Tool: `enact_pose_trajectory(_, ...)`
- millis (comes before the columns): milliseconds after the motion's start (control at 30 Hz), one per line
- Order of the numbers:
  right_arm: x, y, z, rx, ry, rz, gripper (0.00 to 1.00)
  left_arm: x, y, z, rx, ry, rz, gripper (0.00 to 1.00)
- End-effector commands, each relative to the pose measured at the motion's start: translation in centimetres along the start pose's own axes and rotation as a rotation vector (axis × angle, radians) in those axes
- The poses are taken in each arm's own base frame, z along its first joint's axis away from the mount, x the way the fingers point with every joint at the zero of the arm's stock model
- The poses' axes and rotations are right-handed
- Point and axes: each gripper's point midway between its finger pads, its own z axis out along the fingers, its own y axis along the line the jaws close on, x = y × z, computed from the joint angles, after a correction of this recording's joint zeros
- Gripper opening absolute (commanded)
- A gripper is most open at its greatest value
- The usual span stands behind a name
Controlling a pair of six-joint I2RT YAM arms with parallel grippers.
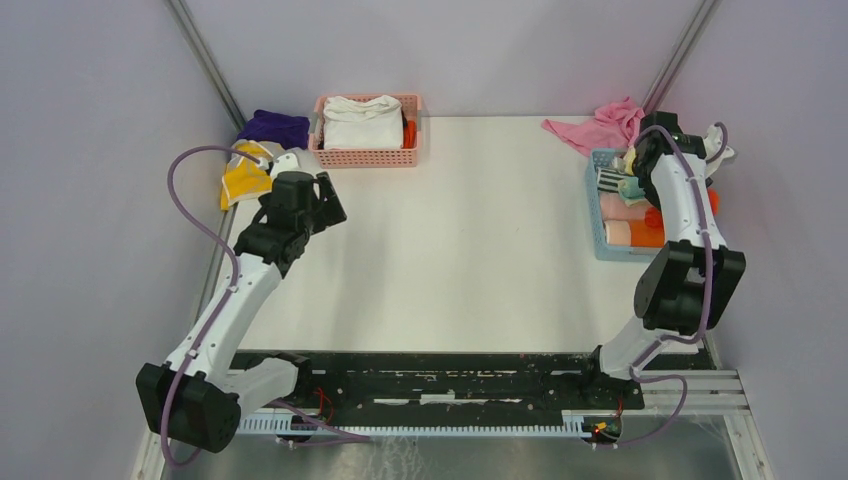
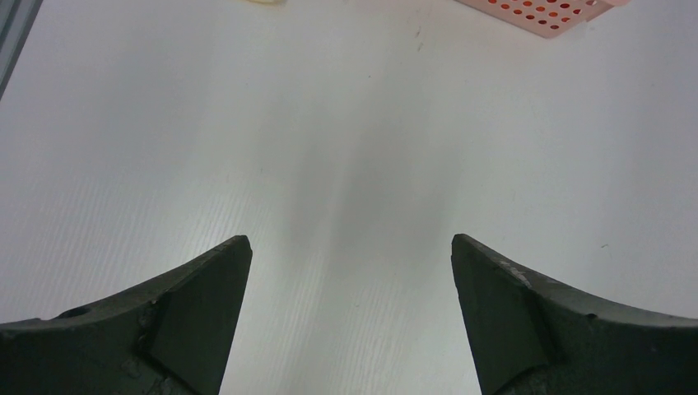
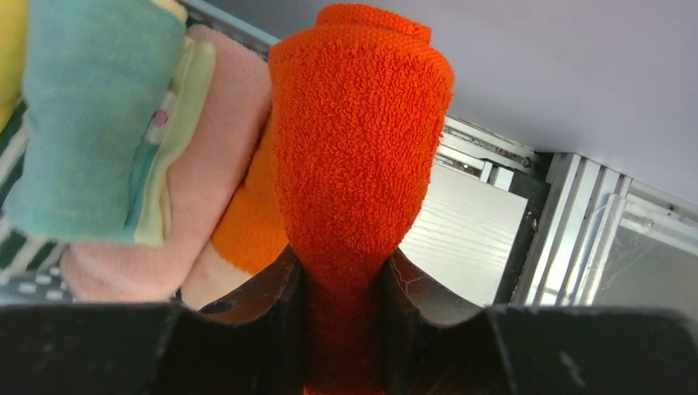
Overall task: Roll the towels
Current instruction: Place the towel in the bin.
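Note:
My right gripper is shut on a rolled orange-red towel, pinched near its lower end and sticking out beyond the fingers. It hangs over the blue basket at the table's right edge, beside rolled towels lying there: one pale yellow and teal, one pink and one orange. My left gripper is open over bare table at the back left, with nothing between its fingers. A yellow towel lies loose to its left, and a purple one sits behind that.
A pink perforated basket holding folded white cloths stands at the back left; its corner shows in the left wrist view. A loose pink cloth lies at the back right. Metal rails run along the table's right edge.

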Motion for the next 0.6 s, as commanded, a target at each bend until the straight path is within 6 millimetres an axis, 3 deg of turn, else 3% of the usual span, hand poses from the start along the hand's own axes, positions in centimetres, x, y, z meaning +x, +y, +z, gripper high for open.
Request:
enact_pose_trajectory(0, -2.1, 0.7, 2.2, 0.079, -0.030, 0.123, 0.00, -0.9, -0.1, 0.4, 0.003, -0.043, 0.055, 0.98)
enact_pose_trajectory(200, -1.0, 3.4, 4.4, 0.107, 0.030, 0.118, 0.00, -0.6, 0.4, 1.1, -0.032, -0.037, 0.066, 0.98)
enact_pose_trajectory(567, 2.6, 9.5, 7.2, -0.058, 0.147, 0.205, 0.00, -0.2, 0.4, 1.4, -0.035, -0.026, 0.071, 0.98)
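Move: The right hand holds the red roll above the blue bin; the pink roll, in the middle of the bin, lies about 7 cm ahead of that hand, 3 cm left and 13 cm below. The teal roll is some 11 cm ahead, 2 cm left and 10 cm below, while the orange roll is about 2 cm ahead, 2 cm left and 13 cm down. From the empty left hand, the pink roll is roughly 62 cm right, 6 cm ahead and 13 cm below. With its fingers still closed on the red towel roll, the right hand sinks about 7 cm and reaches some 6 cm forward on a slant, passing from over the orange roll towards the pink one, close behind the teal roll. Early on it drifts slightly to the right, and the wrist turns a few degrees clockwise, carrying the roll crosswise and tipped down towards the bin's outer side; whether the roll touches those below can't be seen. ##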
